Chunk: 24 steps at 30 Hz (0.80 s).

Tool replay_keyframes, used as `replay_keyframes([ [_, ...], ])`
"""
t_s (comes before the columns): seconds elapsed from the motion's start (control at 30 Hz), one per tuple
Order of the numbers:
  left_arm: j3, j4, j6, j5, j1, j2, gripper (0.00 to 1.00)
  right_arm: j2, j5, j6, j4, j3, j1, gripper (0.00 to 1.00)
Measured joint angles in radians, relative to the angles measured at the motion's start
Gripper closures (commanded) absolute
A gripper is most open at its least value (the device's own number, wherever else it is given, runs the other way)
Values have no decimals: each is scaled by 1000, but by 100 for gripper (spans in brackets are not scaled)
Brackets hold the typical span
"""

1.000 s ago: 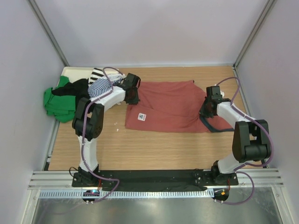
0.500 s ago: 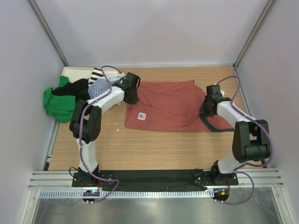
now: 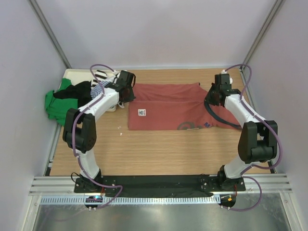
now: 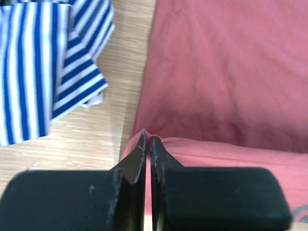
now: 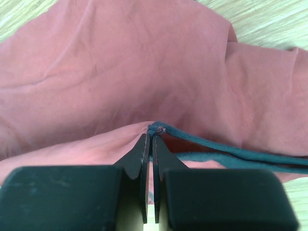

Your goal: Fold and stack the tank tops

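The brick-red tank top lies spread across the middle of the table, folded along its length, with a white label and part of a round logo showing. My left gripper is shut on its left edge. My right gripper is shut on its right edge at the dark grey trim. The navy-and-white striped top lies at the back left and shows in the left wrist view.
A pile of clothes sits at the back left: a green garment, a black one and the striped ones, on a white tray. Dark grey straps trail from the red top at the right. Walls close in both sides.
Both grippers have moved toward the back of the table, lifting the red top by a fold across its middle. The top now lies narrower, with the logo showing.
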Motion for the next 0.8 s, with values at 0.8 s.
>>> replay_keyframes([
  [0.8,325,-60,-10,-8,48,18,100,164,-25,-13,-57,438,-35,99],
])
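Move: Between both closed grippers hangs the red tank top's upper edge, with its far edge on the table about 12 cm ahead of the left hand, level sideways and 9 cm below. For the left hand, the striped top is some 9 cm ahead, 13 cm left, and the white tray's middle 10 cm ahead, 23 cm left. From the right hand the far edge is about 12 cm ahead, 2 cm left, 10 cm below; the dark trim's middle is 5 cm back, 8 cm right. Keeping their pinch on the red tank top, both hands start small: the left eases about 1 cm left and stays, while the right dips roughly 3.5 cm. Then both swing quickly up and forward over the far layer, the left ending about 11 cm higher and 6 cm farther out, the right 10 cm higher and 9 cm farther, fingers tilting forward some 10 degrees. ##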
